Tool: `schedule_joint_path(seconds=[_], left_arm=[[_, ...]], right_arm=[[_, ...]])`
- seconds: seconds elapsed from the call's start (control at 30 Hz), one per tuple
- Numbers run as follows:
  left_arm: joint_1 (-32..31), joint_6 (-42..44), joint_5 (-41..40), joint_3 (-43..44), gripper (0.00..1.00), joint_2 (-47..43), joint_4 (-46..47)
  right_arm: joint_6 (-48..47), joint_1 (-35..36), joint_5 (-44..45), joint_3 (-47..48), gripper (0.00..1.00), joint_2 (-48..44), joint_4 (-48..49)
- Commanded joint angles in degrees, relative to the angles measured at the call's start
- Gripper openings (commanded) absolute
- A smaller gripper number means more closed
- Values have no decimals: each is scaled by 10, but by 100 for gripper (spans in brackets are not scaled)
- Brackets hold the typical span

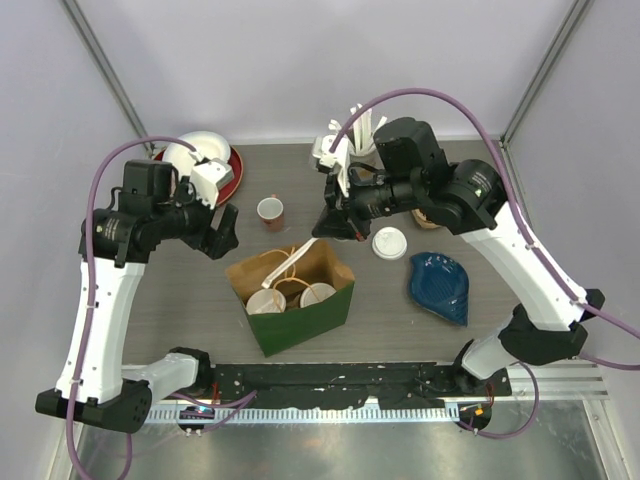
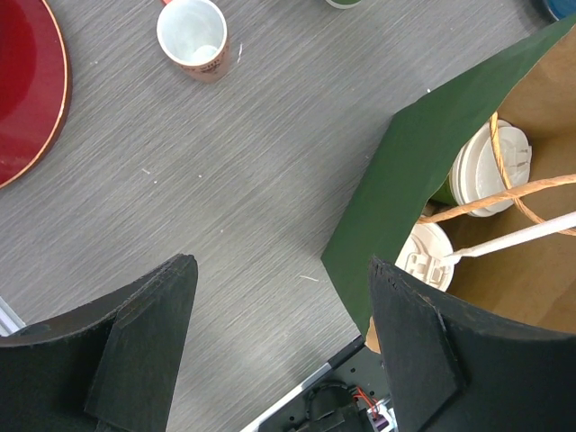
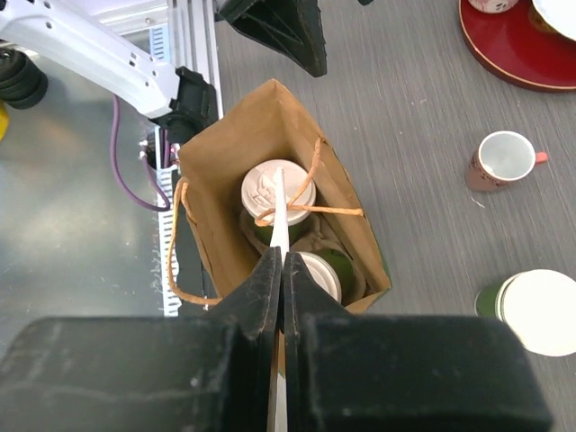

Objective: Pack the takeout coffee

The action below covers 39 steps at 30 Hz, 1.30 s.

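Observation:
A green paper bag (image 1: 300, 315) with a brown inside (image 3: 225, 144) stands open at the table's middle. Two green cups with white lids (image 3: 268, 184) (image 3: 321, 273) stand inside it, also seen in the top view (image 1: 266, 300) (image 1: 317, 294). Another lidded green cup (image 1: 389, 243) (image 3: 538, 310) stands on the table right of the bag. My right gripper (image 3: 281, 258) (image 1: 326, 232) hovers over the bag, shut on a thin white stick (image 3: 280, 202) that points down at the far lid. My left gripper (image 2: 281, 270) (image 1: 222, 238) is open and empty, just left of the bag's edge (image 2: 405, 171).
A small red-and-white cup (image 1: 270, 212) (image 2: 192, 36) stands behind the bag. A red plate (image 1: 232, 170) with a white bowl (image 1: 195, 155) is at the back left. A blue dish (image 1: 440, 287) lies right of the bag. White utensils (image 1: 345, 140) stand at the back.

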Motion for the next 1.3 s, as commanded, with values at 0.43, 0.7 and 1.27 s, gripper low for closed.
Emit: schedule_joint_path(seconds=[0.43,0.7,1.27], left_arm=[[5,1,9,-5,80,-1,22],[4,1,13,-5,80,4,25],[4,6,15,-12,80,0,24]], right_arm=[[-53,120,147,206,1,197,-115],[-61,154,156,201,9,224,-101],[1,150,243,116,67,111,121]])
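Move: The right hand holds the straw, pointing left over the bag's mouth; the bag's middle lies about 7 cm left of this hand, 3 cm back and 28 cm below. The mug stands some 23 cm ahead and 12 cm left, the cup stack about 19 cm ahead and 4 cm right, both some 36 cm down. From the left hand, the bag is about 12 cm right, 9 cm back and 18 cm below. Right hand brings the straw about 9 cm left and 8 cm down into the bag, opens, then rises. ##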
